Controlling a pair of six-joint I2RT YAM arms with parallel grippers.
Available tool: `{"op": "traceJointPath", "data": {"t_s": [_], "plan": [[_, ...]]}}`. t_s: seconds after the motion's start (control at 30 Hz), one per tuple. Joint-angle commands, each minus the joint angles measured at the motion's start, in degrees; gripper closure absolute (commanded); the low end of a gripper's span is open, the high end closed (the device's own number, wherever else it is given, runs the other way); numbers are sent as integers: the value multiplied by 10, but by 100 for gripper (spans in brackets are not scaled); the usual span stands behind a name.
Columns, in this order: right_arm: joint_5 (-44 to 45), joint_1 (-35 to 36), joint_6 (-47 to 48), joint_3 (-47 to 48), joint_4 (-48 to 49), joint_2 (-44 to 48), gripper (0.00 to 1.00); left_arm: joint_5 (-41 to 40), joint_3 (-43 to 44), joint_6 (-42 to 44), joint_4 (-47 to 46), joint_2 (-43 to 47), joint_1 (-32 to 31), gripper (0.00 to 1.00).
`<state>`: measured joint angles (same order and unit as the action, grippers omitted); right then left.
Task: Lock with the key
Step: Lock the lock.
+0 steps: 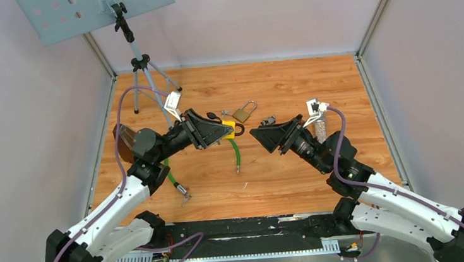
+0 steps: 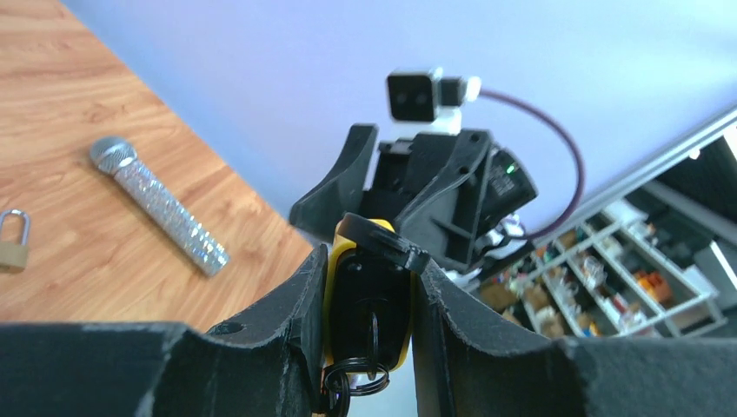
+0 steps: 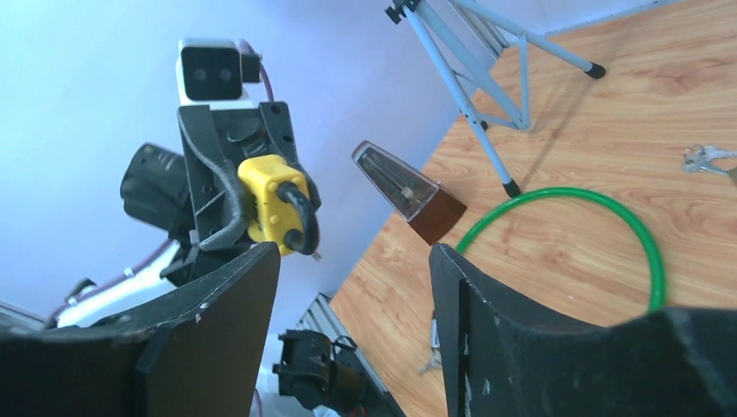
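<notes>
My left gripper [image 1: 228, 131] is shut on a yellow padlock [image 1: 230, 128] with a black shackle and holds it above the wooden floor. In the left wrist view the padlock [image 2: 369, 295] sits squeezed between both fingers. A key [image 2: 375, 326] stands in its black face, and black key rings [image 2: 356, 378] hang below. My right gripper [image 1: 256, 134] faces the lock from a short way to the right, open, with nothing between its fingers. The right wrist view shows the padlock [image 3: 269, 195] up and to the left of the gap of my right gripper [image 3: 355, 252].
A brass padlock [image 1: 244, 113] and loose keys [image 1: 225, 113] lie behind the grippers, with a small lock [image 1: 268, 121] nearby. A glitter microphone [image 2: 161, 204] lies at the right. A green cable [image 1: 235, 151], a tripod [image 1: 141, 63] and a metronome [image 3: 413, 191] are on the left.
</notes>
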<state>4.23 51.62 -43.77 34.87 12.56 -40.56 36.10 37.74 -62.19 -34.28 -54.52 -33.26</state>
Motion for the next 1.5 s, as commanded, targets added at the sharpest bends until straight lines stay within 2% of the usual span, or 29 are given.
{"op": "traceJointPath", "data": {"t_s": [0.0, 0.23, 0.4, 0.6, 0.7, 1.03, 1.13, 1.4, 1.47], "plan": [[8, 3, -50, 30, 85, -47, 36, -99, -8, -70, -72, 48, 1, 100], [-33, 4, -68, 76, 137, -120, 46, -131, -32, -118, -81, 66, 1, 100], [-19, 10, -99, 44, 193, -114, 45, -147, -41, -127, -90, 68, 1, 100], [43, 13, -135, 22, 181, -98, 42, -171, -51, -130, -98, 70, 1, 100], [58, 13, -151, 21, 174, -93, 50, -176, -51, -130, -92, 69, 1, 100], [-26, 13, -117, 98, 126, -155, 50, -149, -48, -141, -126, 39, 0, 100], [-33, 13, -117, 98, 144, -167, 51, -136, -46, -144, -140, 34, 0, 100], [-54, 13, -113, 102, 148, -177, 72, -131, -47, -147, -142, 46, 1, 100], [-57, 13, -108, 104, 150, -179, 73, -126, -45, -147, -143, 45, 1, 100]]}}
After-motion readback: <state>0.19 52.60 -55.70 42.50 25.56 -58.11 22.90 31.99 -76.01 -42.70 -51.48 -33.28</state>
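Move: The yellow padlock's shackle, held out by the left gripper, lies about 5 cm to the right gripper's left, 1 cm ahead and 2 cm above; from the left hand it is some 4 cm right, 1 cm ahead and 1 cm up. On the table, roughly 24 cm below the right gripper, the brass padlock is about 20 cm ahead and 3 cm left, the small padlock some 16 cm ahead and 7 cm right. Bring the open right gripper left about 4 cm and forward a little, lift it some 3 cm while easing back right, then go left again to the yellow padlock's shackle, narrowing the fingers to under half their gap. Keep the left grip on the padlock, tilting its fingers up about 15 degrees as that hand draws up and left, then dips forward and rises slightly. ##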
